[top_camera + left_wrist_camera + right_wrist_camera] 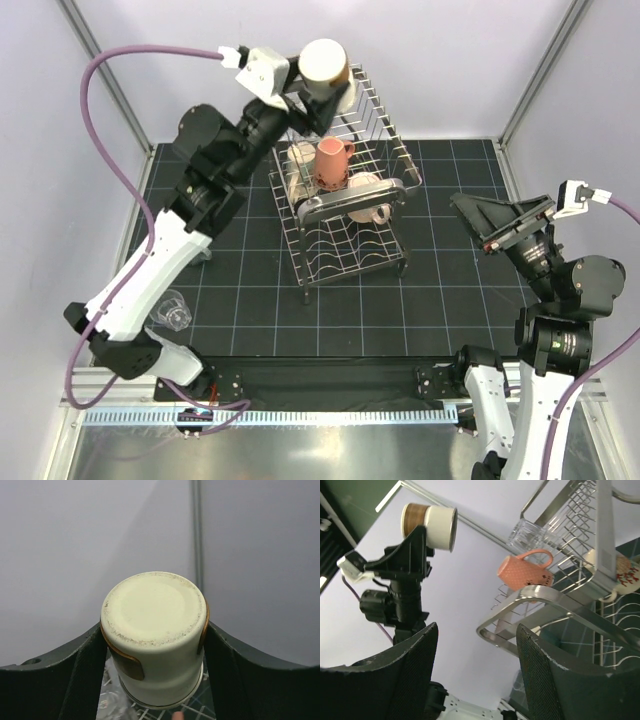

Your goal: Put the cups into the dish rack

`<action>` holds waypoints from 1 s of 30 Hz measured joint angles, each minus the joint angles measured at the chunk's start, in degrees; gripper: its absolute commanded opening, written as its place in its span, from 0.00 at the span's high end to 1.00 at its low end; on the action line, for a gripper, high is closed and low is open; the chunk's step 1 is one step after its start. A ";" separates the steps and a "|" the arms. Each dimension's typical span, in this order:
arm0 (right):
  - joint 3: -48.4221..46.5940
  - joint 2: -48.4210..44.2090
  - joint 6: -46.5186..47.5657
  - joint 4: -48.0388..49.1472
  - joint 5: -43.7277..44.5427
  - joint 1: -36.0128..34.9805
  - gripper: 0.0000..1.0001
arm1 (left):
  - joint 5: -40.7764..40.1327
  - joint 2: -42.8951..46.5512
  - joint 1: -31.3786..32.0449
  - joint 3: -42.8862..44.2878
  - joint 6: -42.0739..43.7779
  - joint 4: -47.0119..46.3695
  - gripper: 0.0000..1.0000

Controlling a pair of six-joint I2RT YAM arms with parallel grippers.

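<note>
My left gripper (318, 92) is shut on a cream cup with a brown band (325, 60), held bottom-up above the far end of the steel dish rack (352, 258). In the left wrist view the cup (155, 615) sits between both fingers (75, 680), with rack wires below. A salmon pink cup (332, 160) and cream cups (368, 188) rest in the upper tier. My right gripper (497, 217) stands open and empty to the right of the rack. Its wrist view shows the pink cup (524, 572), a clear glass (527, 534) and the rack's loop handle (545, 597).
A clear glass tumbler (172, 312) lies on the black gridded mat beside the left arm's lower link. White enclosure walls and metal corner posts stand close behind the rack. The left arm's purple cable (100, 90) loops high on the left.
</note>
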State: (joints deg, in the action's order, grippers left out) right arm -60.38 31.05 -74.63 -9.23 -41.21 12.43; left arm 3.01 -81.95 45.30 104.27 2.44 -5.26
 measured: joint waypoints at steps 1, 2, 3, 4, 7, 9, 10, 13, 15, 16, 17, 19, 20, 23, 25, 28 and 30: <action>-0.15 0.00 1.36 -1.31 -0.11 0.00 0.35 | -0.11 -0.85 -2.08 0.74 1.05 0.83 1.00; -0.26 0.02 2.64 -2.36 -0.22 0.00 0.35 | -0.31 -1.95 -3.87 1.68 1.92 1.36 1.00; -0.37 0.07 3.76 -3.32 -0.42 0.00 0.35 | -0.44 -3.26 -5.68 2.80 2.89 2.05 1.00; -0.46 0.17 4.85 -4.04 -0.61 0.00 0.35 | -0.44 -4.79 -7.26 4.28 3.85 2.80 1.00; -1.14 0.98 7.69 -6.29 -1.42 0.00 0.35 | -0.33 -9.25 -11.63 7.67 4.87 4.00 1.00; -1.70 1.73 9.66 -7.74 -1.60 -0.04 0.35 | 0.35 -11.91 -14.23 9.55 4.85 4.66 1.00; -1.95 2.03 10.47 -8.46 -1.62 -0.17 0.35 | 0.70 -13.49 -15.50 10.67 4.52 4.81 1.00; -2.08 2.62 12.24 -9.66 -1.62 -0.48 0.35 | 1.81 -18.14 -19.76 13.79 2.60 5.05 1.00; -2.08 3.08 13.20 -9.88 -1.62 -0.66 0.35 | 2.62 -20.98 -22.32 15.39 0.74 5.03 1.00; -2.08 3.39 13.53 -9.90 -1.64 -0.70 0.35 | 2.91 -21.99 -23.15 15.91 -0.09 5.05 1.00; -2.05 3.72 13.88 -9.90 -1.62 -0.72 0.35 | 3.23 -23.30 -24.15 16.65 -1.09 5.09 1.00; -2.01 4.37 14.47 -9.90 -1.60 -0.70 0.35 | 3.72 -25.55 -25.62 17.97 -2.80 5.11 1.00; -1.95 4.68 14.67 -9.92 -1.62 -0.72 0.35 | 3.93 -26.51 -26.05 18.45 -3.67 5.11 1.00; -1.40 5.27 15.23 -9.90 -1.62 -0.70 0.35 | 5.18 -28.17 -26.29 18.69 -5.44 5.11 1.00; -0.85 5.49 15.67 -9.92 -1.64 -0.70 0.35 | 6.08 -28.72 -26.14 18.69 -5.88 3.89 1.00; -0.11 5.75 16.04 -9.90 -1.66 -0.70 0.35 | 7.61 -28.74 -25.92 18.67 -7.65 3.72 1.00; 0.33 5.86 16.17 -9.88 -1.86 -0.74 0.35 | 8.44 -28.74 -25.90 18.29 -8.48 3.34 1.00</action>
State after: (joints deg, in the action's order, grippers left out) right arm -60.05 36.91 -58.46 -19.11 -43.07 11.68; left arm 11.44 -110.69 19.40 122.56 -6.04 -1.91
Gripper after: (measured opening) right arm 0.650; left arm 0.682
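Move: The left hand already holds the white-and-brown cup high over the rack. The rack's empty far-left slots, top tier, lie about 27 cm ahead of it, 7 cm to its left and 23 cm below; the glass stands some 17 cm ahead, 3 cm left, and the pink cup about 8 cm ahead, straight in line, both roughly 22 cm below. From the empty right hand those slots are about 37 cm ahead, 25 cm left and 10 cm lower. The left hand keeps its grip on the base-up cup and sweeps it some 25 cm forward towards the far end of the rack's top tier, sinking about 11 cm and bearing left before easing slightly back right, while the wrist swings counter-clockwise and tips down about 15 degrees. The right hand, open and empty off the rack's right side, sinks about 6 cm and edges forward, rolling a little so its left side drops. ##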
